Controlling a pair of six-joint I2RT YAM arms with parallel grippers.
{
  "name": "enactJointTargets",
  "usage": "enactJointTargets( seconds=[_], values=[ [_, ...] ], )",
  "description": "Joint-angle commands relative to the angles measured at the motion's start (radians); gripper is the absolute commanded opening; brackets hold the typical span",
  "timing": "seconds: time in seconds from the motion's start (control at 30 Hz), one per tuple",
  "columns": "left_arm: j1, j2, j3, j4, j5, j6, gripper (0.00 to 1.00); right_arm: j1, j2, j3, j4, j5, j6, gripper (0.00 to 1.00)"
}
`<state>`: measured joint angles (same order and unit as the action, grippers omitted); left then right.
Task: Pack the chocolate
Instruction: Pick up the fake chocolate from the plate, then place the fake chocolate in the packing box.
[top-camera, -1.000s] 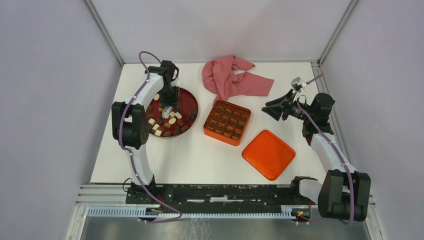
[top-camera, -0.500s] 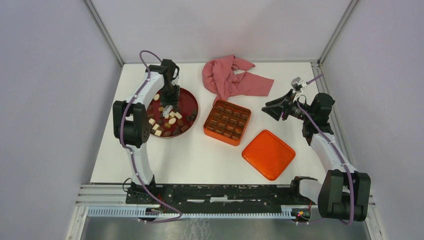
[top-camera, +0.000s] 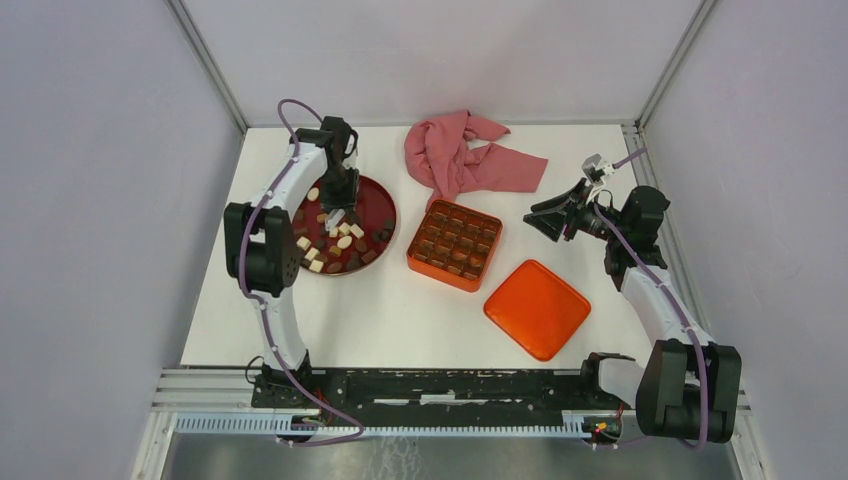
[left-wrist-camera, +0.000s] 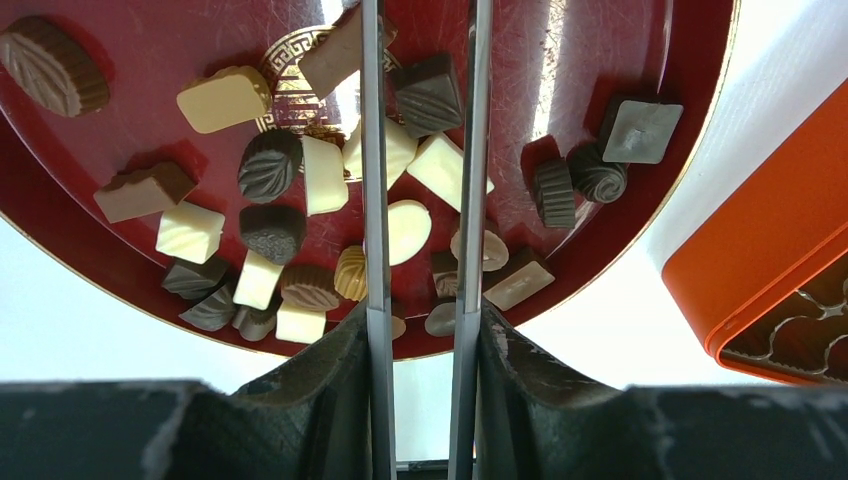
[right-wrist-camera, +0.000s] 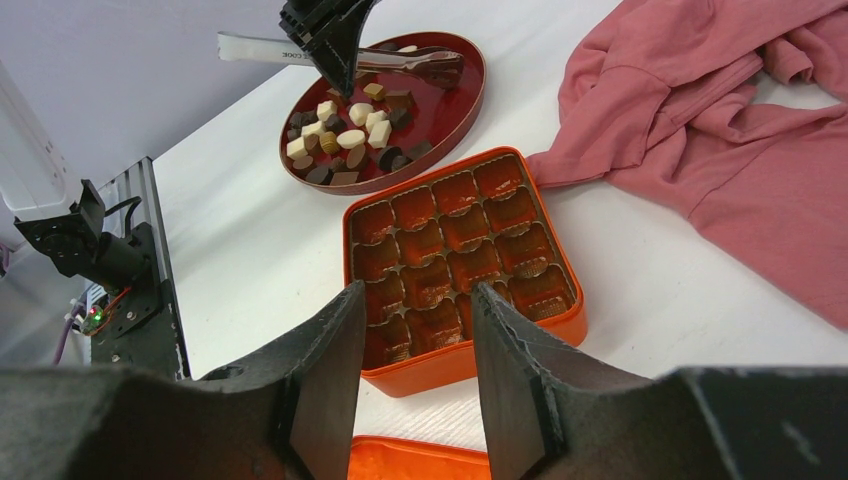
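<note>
The chocolate (top-camera: 335, 240) is several small dark, tan and cream pieces (left-wrist-camera: 270, 235) heaped on a round dark-red plate (top-camera: 383, 203). My left gripper (top-camera: 339, 208) hangs over the plate, shut on metal tongs (left-wrist-camera: 372, 150). The two blades of the tongs are held roughly level above the pieces. A dark square piece (left-wrist-camera: 430, 95) lies below, seen between the blades. The orange tin (top-camera: 455, 245) with gridded cups (right-wrist-camera: 460, 240) stands right of the plate. My right gripper (top-camera: 545, 218) hovers open and empty right of the tin (right-wrist-camera: 415, 300).
The orange lid (top-camera: 537, 308) lies flat near the front right, just below my right gripper. A crumpled pink cloth (top-camera: 465, 155) lies at the back centre, behind the tin. The tin's corner (left-wrist-camera: 770, 270) sits close to the plate's right rim (left-wrist-camera: 600, 40).
My left gripper with the tongs has shifted slightly toward the back over the plate. The right arm has not moved.
</note>
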<state>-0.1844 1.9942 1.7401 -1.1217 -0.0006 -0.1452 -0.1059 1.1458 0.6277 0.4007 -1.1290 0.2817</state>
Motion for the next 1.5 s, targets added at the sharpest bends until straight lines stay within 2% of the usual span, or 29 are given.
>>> enactJointTargets(
  seconds=[0.0, 0.3, 0.67, 0.87, 0.97, 1.1, 1.3, 1.47],
  values=[
    [0.008, -0.076, 0.003, 0.016, -0.022, 0.039, 0.02, -0.003, -0.004, 0.003, 0.026, -0.013, -0.021, 0.48],
    [0.008, -0.153, -0.04, 0.032, -0.007, 0.021, 0.02, -0.003, -0.001, 0.003, 0.026, -0.014, -0.024, 0.48],
    [0.008, -0.499, -0.341, 0.175, 0.233, -0.029, 0.02, -0.003, 0.001, 0.007, 0.005, -0.009, -0.049, 0.48],
    [0.003, -0.591, -0.402, 0.224, 0.377, -0.07, 0.02, -0.003, -0.003, 0.021, -0.039, 0.002, -0.093, 0.48],
    [-0.053, -0.619, -0.405, 0.261, 0.42, -0.115, 0.02, -0.003, -0.004, 0.028, -0.061, 0.006, -0.114, 0.48],
    [-0.183, -0.625, -0.396, 0.316, 0.372, -0.194, 0.02, -0.003, 0.001, 0.032, -0.074, 0.01, -0.128, 0.48],
    [-0.401, -0.541, -0.324, 0.339, 0.135, -0.267, 0.02, -0.003, 0.007, 0.043, -0.111, 0.022, -0.163, 0.48],
    [-0.494, -0.432, -0.27, 0.313, 0.026, -0.27, 0.02, -0.003, 0.005, 0.043, -0.114, 0.024, -0.167, 0.48]
  ],
)
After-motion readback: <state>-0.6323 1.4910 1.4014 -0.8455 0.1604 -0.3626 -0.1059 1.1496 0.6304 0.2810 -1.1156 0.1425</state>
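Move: The left hand holds the tongs with their tips pointing ahead, low over the far part of the plate. The orange box it heads for has its middle some 25 cm to its right, about 3 cm back and 8 cm lower. The plate's middle is about 3 cm ahead and 2 cm left, the pink cloth some 30 cm right and 19 cm ahead, the orange lid some 43 cm right and 17 cm back. From the idle right hand, the box lies about 18 cm left, 8 cm ahead, 21 cm below. The left hand keeps its unchanged grip on the tongs and rises gently off the plate, then draws back and climbs faster, about 8 cm back and as much up. It then swings hard to the right, some 17 cm in all, and still a little back to reach the box's left side, while the wrist tilts some 30 degrees so the fingers lean forward and right, turning clockwise to bring the tong tips round over the box's far-left part. ##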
